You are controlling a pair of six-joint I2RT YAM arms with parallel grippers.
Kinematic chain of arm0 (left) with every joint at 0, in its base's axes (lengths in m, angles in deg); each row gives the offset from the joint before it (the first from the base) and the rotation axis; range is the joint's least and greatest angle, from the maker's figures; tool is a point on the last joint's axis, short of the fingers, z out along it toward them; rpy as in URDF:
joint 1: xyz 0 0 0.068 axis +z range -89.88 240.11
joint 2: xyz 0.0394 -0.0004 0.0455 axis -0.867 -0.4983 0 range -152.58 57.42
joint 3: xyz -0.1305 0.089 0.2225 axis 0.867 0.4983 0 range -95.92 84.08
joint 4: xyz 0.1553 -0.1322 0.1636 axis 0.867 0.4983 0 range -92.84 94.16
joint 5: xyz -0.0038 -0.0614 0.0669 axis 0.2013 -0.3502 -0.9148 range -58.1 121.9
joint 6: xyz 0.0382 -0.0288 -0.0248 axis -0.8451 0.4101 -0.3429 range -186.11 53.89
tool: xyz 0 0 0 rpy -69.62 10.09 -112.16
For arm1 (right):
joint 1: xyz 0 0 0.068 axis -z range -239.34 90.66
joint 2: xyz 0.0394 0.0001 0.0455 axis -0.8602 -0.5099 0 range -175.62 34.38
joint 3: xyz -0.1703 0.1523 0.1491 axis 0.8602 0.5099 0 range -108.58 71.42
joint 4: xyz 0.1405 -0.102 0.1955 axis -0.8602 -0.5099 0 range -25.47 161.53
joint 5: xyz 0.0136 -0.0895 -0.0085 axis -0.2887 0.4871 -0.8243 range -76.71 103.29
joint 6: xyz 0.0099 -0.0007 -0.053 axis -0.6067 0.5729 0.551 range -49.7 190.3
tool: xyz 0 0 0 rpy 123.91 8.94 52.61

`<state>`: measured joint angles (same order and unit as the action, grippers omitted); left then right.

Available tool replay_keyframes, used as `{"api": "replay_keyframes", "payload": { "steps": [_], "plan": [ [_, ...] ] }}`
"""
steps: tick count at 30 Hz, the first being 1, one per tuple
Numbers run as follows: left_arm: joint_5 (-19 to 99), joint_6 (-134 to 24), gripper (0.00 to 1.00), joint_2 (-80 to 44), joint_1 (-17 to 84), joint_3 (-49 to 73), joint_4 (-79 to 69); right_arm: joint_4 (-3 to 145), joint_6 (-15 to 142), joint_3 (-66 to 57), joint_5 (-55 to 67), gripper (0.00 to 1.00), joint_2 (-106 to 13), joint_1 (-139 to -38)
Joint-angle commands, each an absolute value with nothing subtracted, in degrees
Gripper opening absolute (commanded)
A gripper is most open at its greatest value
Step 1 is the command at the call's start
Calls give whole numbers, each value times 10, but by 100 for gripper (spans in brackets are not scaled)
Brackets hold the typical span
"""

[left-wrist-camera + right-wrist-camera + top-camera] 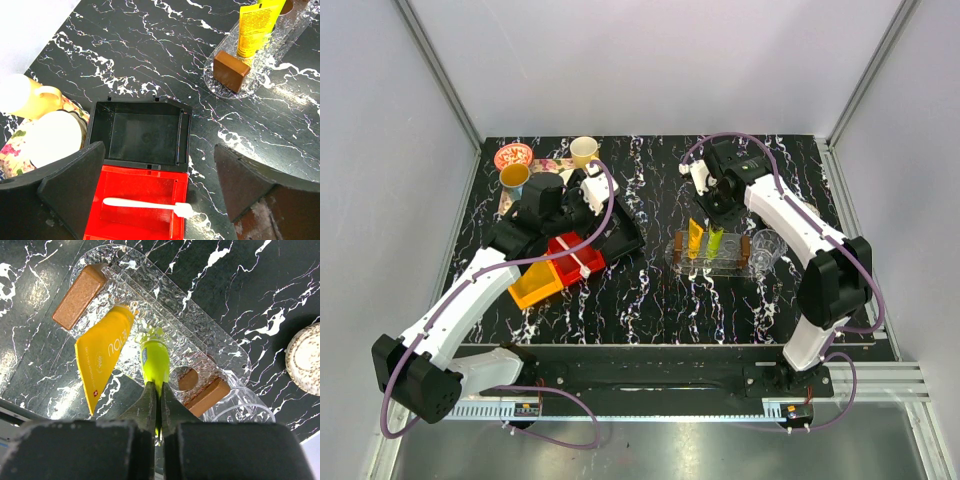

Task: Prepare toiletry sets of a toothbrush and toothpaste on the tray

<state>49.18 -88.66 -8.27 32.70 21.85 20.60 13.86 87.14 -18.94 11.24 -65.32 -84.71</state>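
Observation:
The white toothbrush (145, 205) lies across the red bin (135, 185), its head over the bin's right rim; it also shows as a white toothbrush (582, 258) from above. My left gripper (160, 150) hangs open above the red and black bins, touching nothing. The lime green toothpaste (155, 360) stands in the clear rack (200, 390), and my right gripper (155, 390) is shut on its flat end. The orange-yellow toothpaste (102, 352) leans in the neighbouring hole. The clear oval tray (210, 335) lies under and behind the rack.
An empty black bin (142, 132) sits beyond the red one, with an orange bin (535, 285) nearer. A floral tray (545, 167) with cups stands at the back left. A clear glass (767, 250) stands right of the rack. A round white object (305, 357) lies beyond the tray.

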Motion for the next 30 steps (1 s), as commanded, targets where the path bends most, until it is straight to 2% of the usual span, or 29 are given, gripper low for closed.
{"api": "replay_keyframes", "payload": {
  "steps": [1, 6, 11, 20, 28, 30],
  "plan": [
    [493, -885, 96, -67, 331, 219, 182, 162, 866, -180, 124, 5, -631, -855],
    [493, -884, 96, -69, 330, 216, 182, 165, 866, -173, 128, 12, -627, -855],
    [493, -886, 96, -70, 331, 215, 183, 166, 864, -173, 129, 25, -622, -856],
    [493, -885, 96, -69, 332, 218, 182, 166, 860, -175, 129, 32, -610, -857],
    [489, -883, 96, -67, 331, 219, 182, 153, 855, -209, 144, 47, -596, -857],
    [486, -884, 97, -65, 332, 220, 181, 151, 854, -219, 148, 48, -589, -858]
  ]
}}
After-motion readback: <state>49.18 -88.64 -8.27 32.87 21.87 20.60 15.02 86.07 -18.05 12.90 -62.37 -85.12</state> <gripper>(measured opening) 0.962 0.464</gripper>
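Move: My right fingers still pinch the tail of the green toothpaste, whose middle lies roughly 5 cm below them and 2 cm ahead, its cap end in a hole of the clear rack. The yellow toothpaste stands about 4 cm to the left of my hand, 1 cm ahead; the rack's right block is some 5 cm to the right and 2 cm ahead, 9 cm down. From my left hand the green toothpaste is about 20 cm to the right, 5 cm ahead and 15 cm below. I let go of the green toothpaste: my right hand stays practically in place over the rack while its fingers open steadily from shut to nearly half open, parting on either side of the tube's flat tail. Only towards the end do I start straight up, about 1.5 cm, with the fingers still spreading and hardly any tilt of the wrist. ##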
